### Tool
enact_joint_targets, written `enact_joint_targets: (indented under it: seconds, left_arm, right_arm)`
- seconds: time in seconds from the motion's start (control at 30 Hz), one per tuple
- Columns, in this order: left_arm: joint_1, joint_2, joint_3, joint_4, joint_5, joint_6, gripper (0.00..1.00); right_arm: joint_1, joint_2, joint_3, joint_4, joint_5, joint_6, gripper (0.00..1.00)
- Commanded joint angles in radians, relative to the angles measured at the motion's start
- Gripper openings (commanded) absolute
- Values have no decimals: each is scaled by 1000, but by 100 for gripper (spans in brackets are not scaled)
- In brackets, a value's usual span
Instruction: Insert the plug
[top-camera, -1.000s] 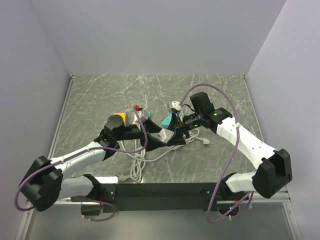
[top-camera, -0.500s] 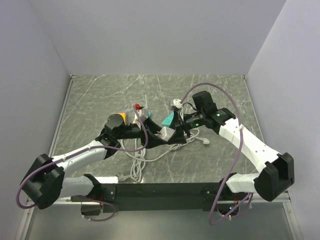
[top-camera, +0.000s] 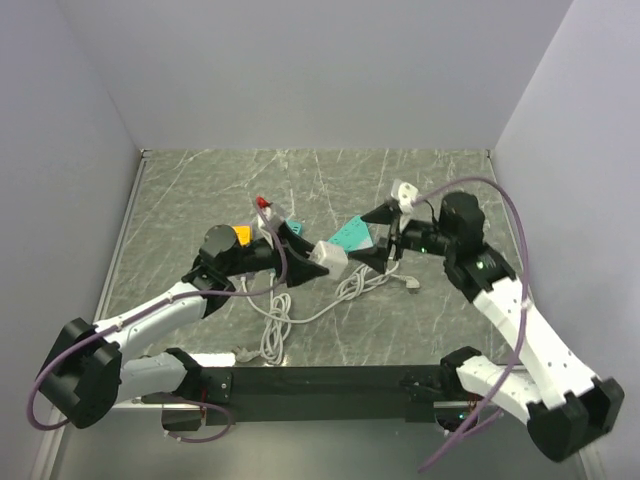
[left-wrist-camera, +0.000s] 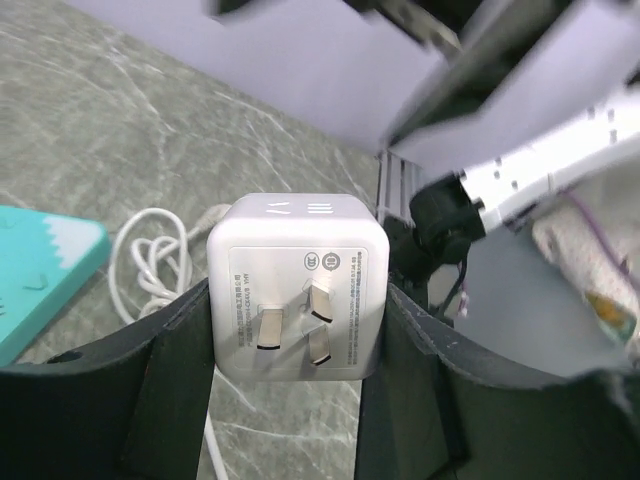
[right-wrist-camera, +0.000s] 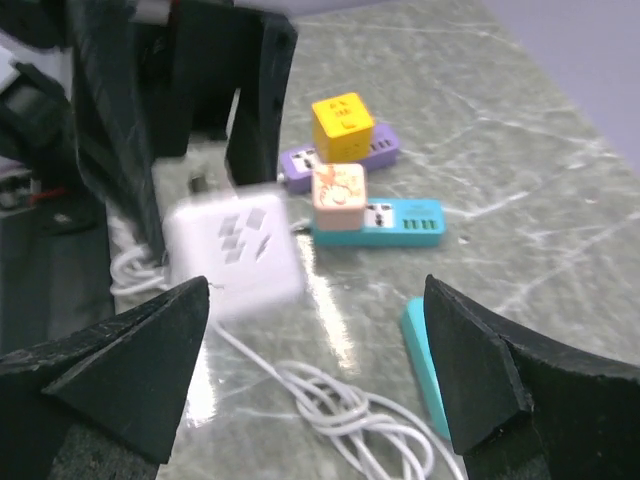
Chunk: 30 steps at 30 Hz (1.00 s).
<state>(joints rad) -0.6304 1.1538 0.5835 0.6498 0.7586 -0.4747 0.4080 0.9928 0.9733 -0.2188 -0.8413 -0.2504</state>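
Note:
The plug (left-wrist-camera: 296, 288) is a white cube adapter with three metal prongs, and the left wrist view faces those prongs. My left gripper (left-wrist-camera: 295, 345) is shut on it, one black finger against each side. From above, the plug (top-camera: 331, 257) hangs over the table's middle at the tip of my left gripper (top-camera: 316, 263). My right gripper (top-camera: 372, 240) stands open just to the right of it, touching nothing. In the right wrist view the blurred plug (right-wrist-camera: 235, 255) lies beyond the wide-spread right gripper (right-wrist-camera: 316, 285).
A teal power strip (right-wrist-camera: 400, 222) carries a pink cube (right-wrist-camera: 339, 196), and behind it a purple strip (right-wrist-camera: 375, 150) carries a yellow cube (right-wrist-camera: 343, 125). Another teal strip (top-camera: 351, 234) and a coiled white cable (top-camera: 275, 325) lie under the grippers.
My right gripper has opened, let go of the plug and drawn back to the right. The left gripper has shut on the plug and holds it alone.

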Motion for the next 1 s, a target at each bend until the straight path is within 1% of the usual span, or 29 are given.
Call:
enact_joint_targets:
  seconds: [0.0,0.03,0.07,0.1,0.13,0.17,0.2,0.23,0.3,0.33,0.43,0.53,0.7,0.8,0.9,0.97]
  left_arm:
    - [75,-36,35,131,1,-184,0]
    - [90,-32,36,154,8,-229,0]
    - [116,-31,39,174,18,-314,1]
    - [127,-28,45,219,43,-358,1]
    - [132,-16,47,252,60,-439,1]
    - [135,-9,47,281,89,-481,1]
    - [135,4,47,362,105,-522,1]
    - [135,10,41,410,120,-615,1]
    - [135,21,24,549,148,-697,1]
    - [133,24,19,586,156,-761,1]
    - [132,12,6,655,165,-844,1]
    - [126,-22,-2,646,150,-857,1]
    - [107,-63,-4,608,136,-851,0]
    - [94,-60,-5,636,130,-872,0]
    - [78,-55,1,628,125,-872,0]
    - [71,-52,1,625,123,-866,0]
  right_arm:
    - [5,-129,-145,266,82,80,94]
    - [6,-191,-180,315,85,89,95]
    - [14,-222,-212,352,93,95,95]
    - [37,-249,-261,402,108,96,96]
    - [60,-287,-275,412,158,85,96]
    - [84,-298,-297,421,191,59,96]
    - [112,-307,-304,424,233,42,96]
    - [180,-315,-309,430,313,24,96]
    - [241,-313,-323,456,384,-27,96]
    - [285,-307,-327,469,434,-38,96]
    - [354,-289,-328,527,482,-91,96]
    - [400,-264,-312,542,521,-124,96]
    - [511,-249,-312,617,633,-208,95]
    - [566,-232,-308,641,677,-257,95]
    - [623,-227,-314,670,711,-299,95]
    - [638,-227,-312,677,720,-319,95]
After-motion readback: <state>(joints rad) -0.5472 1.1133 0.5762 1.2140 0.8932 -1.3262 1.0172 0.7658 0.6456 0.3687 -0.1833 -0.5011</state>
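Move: Off the left and a little back from the open right gripper is the white plug, roughly 7 cm left, 4 cm back and 6 cm lower, still held by the left hand. That right gripper lies about 9 cm right, 4 cm ahead and 6 cm above the left hand. On the table some 26 cm below the right hand, the teal triangle stands about 11 cm ahead and 2 cm left, the teal power strip about 12 cm ahead and 18 cm left. Raising the held plug about 11 cm, the left hand first edges forward and left, then swings back while its right-pointing fingers tip upward. The right hand, jaws staying wide open, draws back about 7 cm, then comes left and up towards the plug, rolling some 30 degrees about its fingers and tilting them up. ##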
